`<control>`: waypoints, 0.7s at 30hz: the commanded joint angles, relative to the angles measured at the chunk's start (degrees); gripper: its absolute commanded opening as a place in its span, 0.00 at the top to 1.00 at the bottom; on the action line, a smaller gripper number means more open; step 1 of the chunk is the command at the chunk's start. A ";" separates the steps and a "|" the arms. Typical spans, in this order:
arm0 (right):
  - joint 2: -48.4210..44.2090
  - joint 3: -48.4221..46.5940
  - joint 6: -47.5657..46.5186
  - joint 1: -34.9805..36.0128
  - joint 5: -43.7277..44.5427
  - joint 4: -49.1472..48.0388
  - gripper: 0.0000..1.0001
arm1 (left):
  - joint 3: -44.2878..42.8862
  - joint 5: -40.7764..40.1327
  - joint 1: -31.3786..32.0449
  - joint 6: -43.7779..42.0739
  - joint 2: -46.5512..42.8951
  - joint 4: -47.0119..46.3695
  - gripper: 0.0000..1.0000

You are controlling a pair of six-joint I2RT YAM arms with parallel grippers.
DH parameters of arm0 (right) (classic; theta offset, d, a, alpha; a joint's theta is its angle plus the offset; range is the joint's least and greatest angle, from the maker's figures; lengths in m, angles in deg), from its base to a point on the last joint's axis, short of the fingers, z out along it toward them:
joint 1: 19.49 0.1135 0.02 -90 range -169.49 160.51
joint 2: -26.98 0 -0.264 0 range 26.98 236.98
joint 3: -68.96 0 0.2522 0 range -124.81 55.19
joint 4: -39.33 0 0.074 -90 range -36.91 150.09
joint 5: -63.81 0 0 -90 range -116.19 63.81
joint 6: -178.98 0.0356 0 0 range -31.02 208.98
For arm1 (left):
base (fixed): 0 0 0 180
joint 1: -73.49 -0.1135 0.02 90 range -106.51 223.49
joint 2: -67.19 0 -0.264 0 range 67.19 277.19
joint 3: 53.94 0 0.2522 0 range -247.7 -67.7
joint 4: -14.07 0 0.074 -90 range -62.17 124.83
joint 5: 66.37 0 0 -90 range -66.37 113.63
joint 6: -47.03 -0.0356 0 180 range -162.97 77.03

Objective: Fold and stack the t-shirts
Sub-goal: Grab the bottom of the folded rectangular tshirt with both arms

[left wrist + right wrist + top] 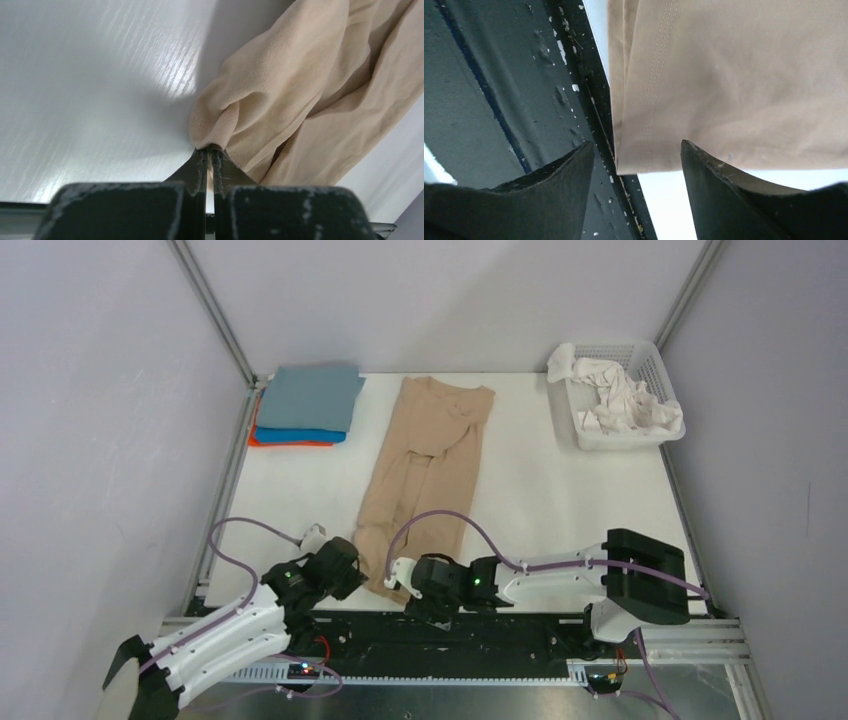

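A tan t-shirt [425, 470] lies lengthwise in the middle of the white table, folded into a long strip. My left gripper [345, 565] is at its near left corner, shut on a pinch of the tan cloth [220, 127]. My right gripper [405, 580] is at the near right corner, jaws open, straddling the stitched hem corner [644, 145] at the table's front edge without holding it. A stack of folded t-shirts [310, 400], grey-blue over bright blue over orange, sits at the far left. White t-shirts [625, 400] are crumpled in the basket.
A white mesh basket [655, 365] stands at the far right corner. The black rail [549, 90] runs along the table's near edge, right under my right gripper. Grey walls with metal posts close in the sides and back.
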 commanded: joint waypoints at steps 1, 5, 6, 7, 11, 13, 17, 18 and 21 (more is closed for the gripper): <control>2.84 -1.08 -1.60 0.59 1.68 -3.96 0.32 | -1.03 2.72 0.60 0.14 0.24 13.45 1.00; 4.88 -1.13 -0.95 0.58 3.18 -3.71 0.39 | -1.03 2.72 1.15 0.85 -2.23 15.24 1.00; 5.16 -1.29 -0.83 0.59 3.68 -3.53 0.48 | -1.11 2.71 1.18 0.91 -2.56 15.30 1.00; 5.82 -1.36 -0.63 0.61 3.82 -2.94 0.61 | -1.18 2.85 1.19 0.90 -3.22 15.36 1.00; 5.77 -1.91 -0.11 1.80 2.64 -1.63 0.88 | -1.71 3.42 2.11 0.82 -4.92 15.86 1.00; 4.69 -2.03 -0.10 3.00 2.38 -1.65 0.97 | -2.00 3.67 2.62 1.05 -5.71 16.70 1.00; 1.08 -1.95 -0.41 4.21 -2.37 -2.07 1.00 | -4.14 3.36 4.55 1.61 -7.64 19.91 1.00; -0.10 -1.96 -0.44 4.26 -4.32 -2.27 1.00 | -5.27 2.99 5.45 1.64 -8.34 21.10 1.00; -2.32 -1.96 -0.40 4.27 -5.98 -2.62 1.00 | -7.80 1.69 6.56 0.38 -9.05 21.90 1.00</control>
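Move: The shirt's near right corner, a stitched double hem, lies just under the right hand, between its open fingers, about 2 cm down, 1 cm to the left and level fore and aft. The near left corner, already pinched by the left hand, is some 6 cm ahead of the right hand and 13 cm to its left, 2 cm lower. The table's near edge passes roughly straight below the right hand. From the left hand the near right corner lies about 6 cm back, 13 cm right and slightly lower. The right fingers close on the near right corner of the shirt and pinch the hem, after the hand sinks about 1.5 cm onto it; then that hand draws back some 3 cm, rising slightly at the end. The left hand, keeping its shut grip on the near left corner, drags it back about 4.5 cm and a little left towards the table's near edge, lifting slightly at the end. ##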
